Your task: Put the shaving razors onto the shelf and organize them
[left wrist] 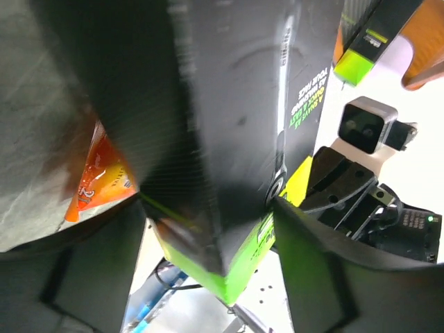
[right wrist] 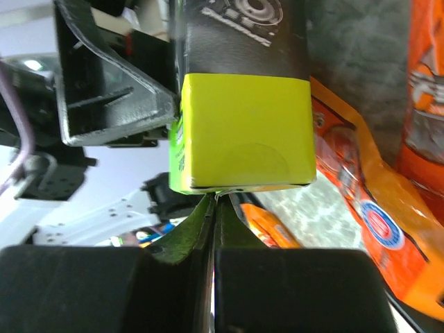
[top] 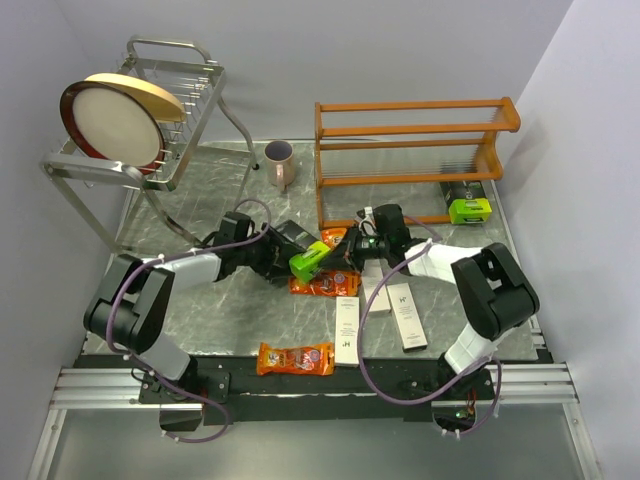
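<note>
My left gripper point(top: 288, 250) point(left wrist: 208, 232) is closing on a lime-green-and-black razor pack point(top: 310, 262) point(left wrist: 236, 104), held just above the table in front of the orange-brown wooden shelf point(top: 415, 128). My right gripper point(top: 362, 247) point(right wrist: 214, 201) is shut, its tips touching the lower edge of that pack's lime end point(right wrist: 243, 132). A second lime-green pack point(top: 468, 210) lies on the shelf's bottom right. Three white boxes point(top: 347, 330) point(top: 405, 315) point(top: 378, 290) and orange packets point(top: 295, 358) point(top: 322, 284) point(right wrist: 368, 208) lie on the table.
A mauve mug point(top: 279, 163) stands left of the shelf. A silver wire rack point(top: 190, 110) with a round plate point(top: 115, 122) stands at the back left. The lime pack on the shelf has a black body.
</note>
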Available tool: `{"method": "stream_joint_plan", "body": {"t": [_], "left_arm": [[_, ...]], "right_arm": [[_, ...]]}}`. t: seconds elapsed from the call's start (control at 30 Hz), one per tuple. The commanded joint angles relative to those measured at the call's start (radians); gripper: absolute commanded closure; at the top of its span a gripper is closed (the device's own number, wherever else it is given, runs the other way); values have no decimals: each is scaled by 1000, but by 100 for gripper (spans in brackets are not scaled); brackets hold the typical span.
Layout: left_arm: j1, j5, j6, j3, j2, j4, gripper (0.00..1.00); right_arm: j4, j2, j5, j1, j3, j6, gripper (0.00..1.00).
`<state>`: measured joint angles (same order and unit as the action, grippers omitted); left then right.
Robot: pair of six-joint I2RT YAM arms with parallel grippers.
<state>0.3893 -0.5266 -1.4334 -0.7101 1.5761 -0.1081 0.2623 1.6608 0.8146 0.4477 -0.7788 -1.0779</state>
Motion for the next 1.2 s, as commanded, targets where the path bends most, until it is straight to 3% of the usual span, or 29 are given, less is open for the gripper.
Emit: {"method": "stream_joint_plan", "body": {"t": [0.0, 0.23, 0.27, 0.4, 0.5, 0.67, 0.8, 1.17], "left_arm": [[2, -21, 68, -2, -53, -107, 38], [-24, -41, 210, 80, -100, -229, 56], [-38, -68, 238, 81, -102, -251, 57], [-50, -153, 320, 133, -131, -372, 56], [-46, -185, 370, 185, -178, -436, 57], [-21, -228, 475, 212, -231, -478, 59], [-7, -265, 493, 170, -208, -493, 58], [43, -291, 435, -89, 86, -533, 59]], "right_arm": [[-129, -85, 28, 28, 1, 153, 97], [-225, -136, 23, 23, 15, 308, 92], [-227, -150, 40, 22, 15, 317, 88], [-241, -216, 116, -27, 13, 354, 57], [-296, -268, 217, -126, 26, 392, 50], [-416, -295, 248, -274, 64, 483, 48], [-336, -322, 235, -294, 98, 435, 48], [-316, -355, 201, -343, 96, 434, 47]]}}
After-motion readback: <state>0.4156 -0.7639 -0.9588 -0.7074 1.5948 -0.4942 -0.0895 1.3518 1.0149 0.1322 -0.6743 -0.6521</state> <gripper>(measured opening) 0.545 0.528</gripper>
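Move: The shaving razor box lies propped between the left fingers, its middle about 2 cm ahead of that hand and level with it sideways; from the right fingertips, at its green end, the middle is roughly 7 cm left and 3 cm ahead. From the left hand, one orange packet lies some 7 cm right, 5 cm back and 5 cm below, and the wooden shelf's near-left corner about 6 cm right and 9 cm ahead. Close the left gripper onto the sides of the razor box, then draw it back about 4 cm, lift and swing forward again, turning clockwise and tipping the fingers up some 40 degrees. Meanwhile slip the shut right fingertips back from the green end, open them halfway and pull the hand about 10 cm right, clear of the box. ##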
